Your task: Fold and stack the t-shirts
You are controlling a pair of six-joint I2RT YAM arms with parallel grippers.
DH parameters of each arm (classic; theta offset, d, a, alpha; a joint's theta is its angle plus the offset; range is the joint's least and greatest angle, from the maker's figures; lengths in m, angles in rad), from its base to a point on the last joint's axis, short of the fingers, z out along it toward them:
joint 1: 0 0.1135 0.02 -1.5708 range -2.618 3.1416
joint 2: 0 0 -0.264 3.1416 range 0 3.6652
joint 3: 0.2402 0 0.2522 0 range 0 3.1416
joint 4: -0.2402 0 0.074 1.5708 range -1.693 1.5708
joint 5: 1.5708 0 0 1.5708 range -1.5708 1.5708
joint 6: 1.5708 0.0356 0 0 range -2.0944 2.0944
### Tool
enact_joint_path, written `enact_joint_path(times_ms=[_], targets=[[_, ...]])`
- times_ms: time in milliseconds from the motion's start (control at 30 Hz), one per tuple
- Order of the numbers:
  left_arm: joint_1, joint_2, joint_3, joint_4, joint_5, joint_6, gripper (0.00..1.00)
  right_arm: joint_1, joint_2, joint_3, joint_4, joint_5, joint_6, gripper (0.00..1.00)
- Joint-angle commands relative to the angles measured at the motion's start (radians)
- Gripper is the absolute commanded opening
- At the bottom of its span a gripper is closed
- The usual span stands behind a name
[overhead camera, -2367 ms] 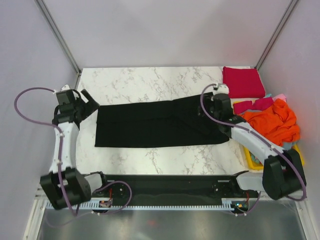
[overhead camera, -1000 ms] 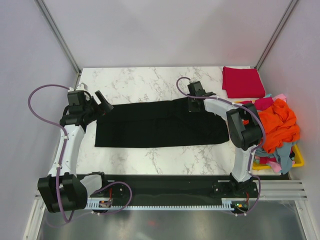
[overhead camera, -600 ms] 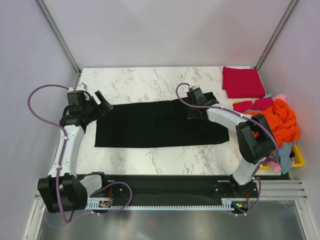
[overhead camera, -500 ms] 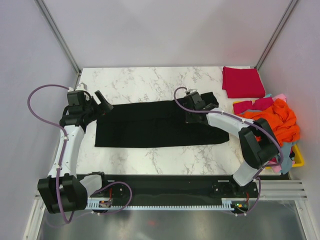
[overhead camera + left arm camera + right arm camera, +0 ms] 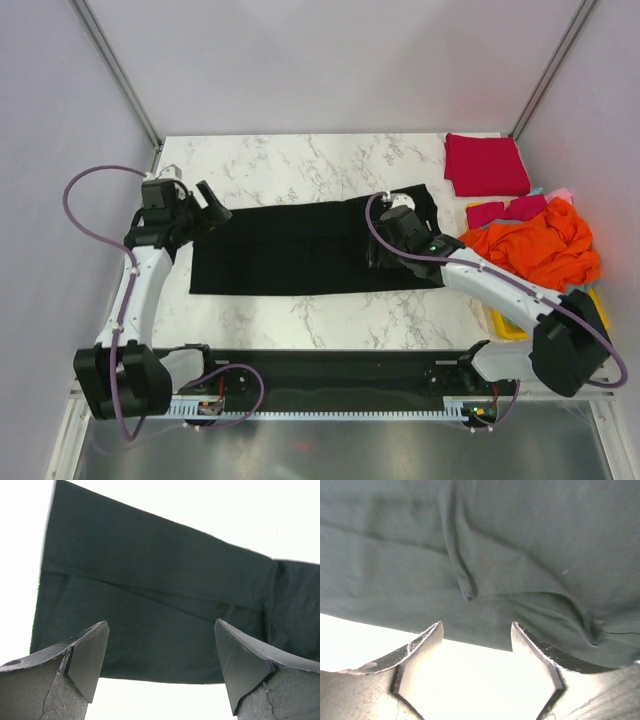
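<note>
A large black t-shirt lies flat on the marble table as a long folded band. My left gripper hovers open by its left end; in the left wrist view the left gripper frames the black t-shirt with nothing between its fingers. My right gripper is over the shirt's right part and open. In the right wrist view the right gripper is empty above bare table, with the creased edge of the black t-shirt just beyond. A folded crimson t-shirt lies at the back right.
A yellow basket stands at the table's right edge under a heap with an orange t-shirt and a bit of pink cloth. The right arm's forearm stretches across the shirt's right end. Metal frame posts rise at both back corners.
My right gripper has opened and let go of the black shirt, moving from its far edge toward the near edge. The left gripper has shifted to the right.
</note>
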Motion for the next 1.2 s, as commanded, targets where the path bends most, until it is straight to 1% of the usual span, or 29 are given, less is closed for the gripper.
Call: enact_joint_path(times_ms=[0, 67, 100, 133, 200, 233, 267, 300, 333, 367, 433, 467, 600, 667, 700, 733, 767, 800, 833, 867, 900, 933, 967, 1000, 1033, 1067, 1100, 1133, 1167], targets=[[-0.087, 0.146, 0.070, 0.010, 0.003, 0.045, 0.94, -0.050, -0.065, 0.031, -0.015, 0.100, 0.019, 0.66], [-0.154, 0.235, 0.127, -0.037, -0.002, 0.039, 0.94, -0.102, 0.006, 0.056, -0.021, 0.088, 0.004, 0.65], [-0.169, 0.334, 0.181, -0.047, -0.014, 0.028, 0.94, -0.153, 0.042, 0.077, -0.020, 0.085, 0.004, 0.65], [-0.182, 0.379, 0.207, -0.058, -0.011, 0.022, 0.94, -0.176, 0.121, 0.094, -0.023, 0.050, 0.002, 0.65], [-0.215, 0.512, 0.290, -0.085, -0.037, 0.013, 0.94, -0.227, 0.204, 0.134, -0.021, 0.031, -0.002, 0.65], [-0.225, 0.560, 0.315, -0.090, -0.046, 0.012, 0.94, -0.239, 0.244, 0.148, -0.021, 0.004, -0.007, 0.65], [-0.232, 0.603, 0.338, -0.093, -0.056, 0.012, 0.94, -0.248, 0.319, 0.160, -0.009, -0.007, -0.006, 0.65], [-0.232, 0.644, 0.386, -0.114, -0.062, 0.012, 0.94, -0.260, 0.358, 0.189, -0.003, -0.022, -0.012, 0.65], [-0.232, 0.736, 0.413, -0.125, -0.060, 0.012, 0.94, -0.262, 0.430, 0.211, 0.002, -0.034, -0.015, 0.65], [-0.232, 0.775, 0.465, -0.146, -0.051, 0.014, 0.92, -0.267, 0.464, 0.253, 0.007, -0.059, -0.015, 0.65], [-0.234, 0.862, 0.496, -0.189, -0.042, 0.019, 0.90, -0.276, 0.554, 0.303, 0.005, -0.090, -0.024, 0.65], [-0.236, 0.873, 0.502, -0.196, -0.042, 0.017, 0.90, -0.277, 0.580, 0.327, 0.007, -0.097, -0.025, 0.65], [-0.240, 0.863, 0.453, -0.194, -0.054, 0.006, 0.90, -0.306, 0.723, 0.510, -0.004, -0.108, -0.050, 0.64], [-0.243, 0.849, 0.425, -0.194, -0.042, 0.002, 0.90, -0.314, 0.827, 0.591, -0.038, -0.107, -0.067, 0.64], [-0.243, 0.846, 0.390, -0.194, -0.030, -0.015, 0.90, -0.323, 0.867, 0.693, -0.058, -0.117, -0.070, 0.64], [-0.245, 0.844, 0.372, -0.193, -0.013, -0.023, 0.90, -0.325, 0.948, 0.752, -0.091, -0.130, -0.075, 0.64], [-0.254, 0.835, 0.324, -0.182, 0.016, -0.036, 0.90, -0.325, 0.991, 0.880, -0.110, -0.140, -0.075, 0.64], [-0.263, 0.827, 0.298, -0.173, 0.026, -0.043, 0.90, -0.327, 1.033, 0.949, -0.128, -0.165, -0.075, 0.63], [-0.274, 0.814, 0.274, -0.161, 0.036, -0.049, 0.90, -0.327, 1.120, 1.025, -0.159, -0.192, -0.068, 0.63], [-0.300, 0.797, 0.223, -0.138, 0.061, -0.063, 0.90, -0.325, 1.166, 1.183, -0.170, -0.217, -0.059, 0.63], [-0.315, 0.760, 0.200, -0.130, 0.067, -0.073, 0.90, -0.323, 1.211, 1.262, -0.174, -0.244, -0.053, 0.63], [-0.332, 0.735, 0.178, -0.124, 0.073, -0.086, 0.90, -0.323, 1.302, 1.344, -0.168, -0.298, -0.044, 0.63], [-0.372, 0.711, 0.136, -0.104, 0.091, -0.119, 0.90, -0.317, 1.349, 1.498, -0.153, -0.333, -0.035, 0.63], [-0.393, 0.665, 0.114, -0.092, 0.110, -0.145, 0.90, -0.316, 1.393, 1.563, -0.124, -0.366, -0.018, 0.63], [-0.412, 0.643, 0.088, -0.073, 0.142, -0.173, 0.91, -0.313, 1.462, 1.614, -0.040, -0.415, 0.003, 0.65], [-0.456, 0.625, 0.035, -0.043, 0.212, -0.226, 0.91, -0.313, 1.485, 1.649, 0.023, -0.435, 0.031, 0.66], [-0.482, 0.604, 0.017, 0.002, 0.243, -0.256, 0.91, -0.313, 1.496, 1.641, 0.096, -0.455, 0.094, 0.66], [-0.505, 0.574, -0.001, 0.035, 0.275, -0.285, 0.91, -0.311, 1.513, 1.627, 0.243, -0.475, 0.117, 0.66], [-0.560, 0.559, -0.029, 0.060, 0.318, -0.343, 0.91, -0.307, 1.519, 1.605, 0.307, -0.487, 0.138, 0.66]])
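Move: The black t-shirt lies crosswise, with its middle some 23 cm right of the left hand, neither ahead nor back, and 17 cm below; the patch this hand lands on, inside the far edge, is about 8 cm ahead and 8 cm right. From the right hand, the bunched right end is roughly 8 cm ahead, 7 cm right and 9 cm down. The folded red shirt sits about 33 cm ahead and 32 cm right; the yellow basket 35 cm right, 2 cm back. The black t-shirt is swivelled under both grippers, their fingers kept open. The left drops onto its left half, tipping down some 30 degrees, then drags back and right towards its own base. The right lifts briefly, goes forward and right down onto the bunched end, then sweeps it about 30 cm forward and partly left, rolling left side up late on. ##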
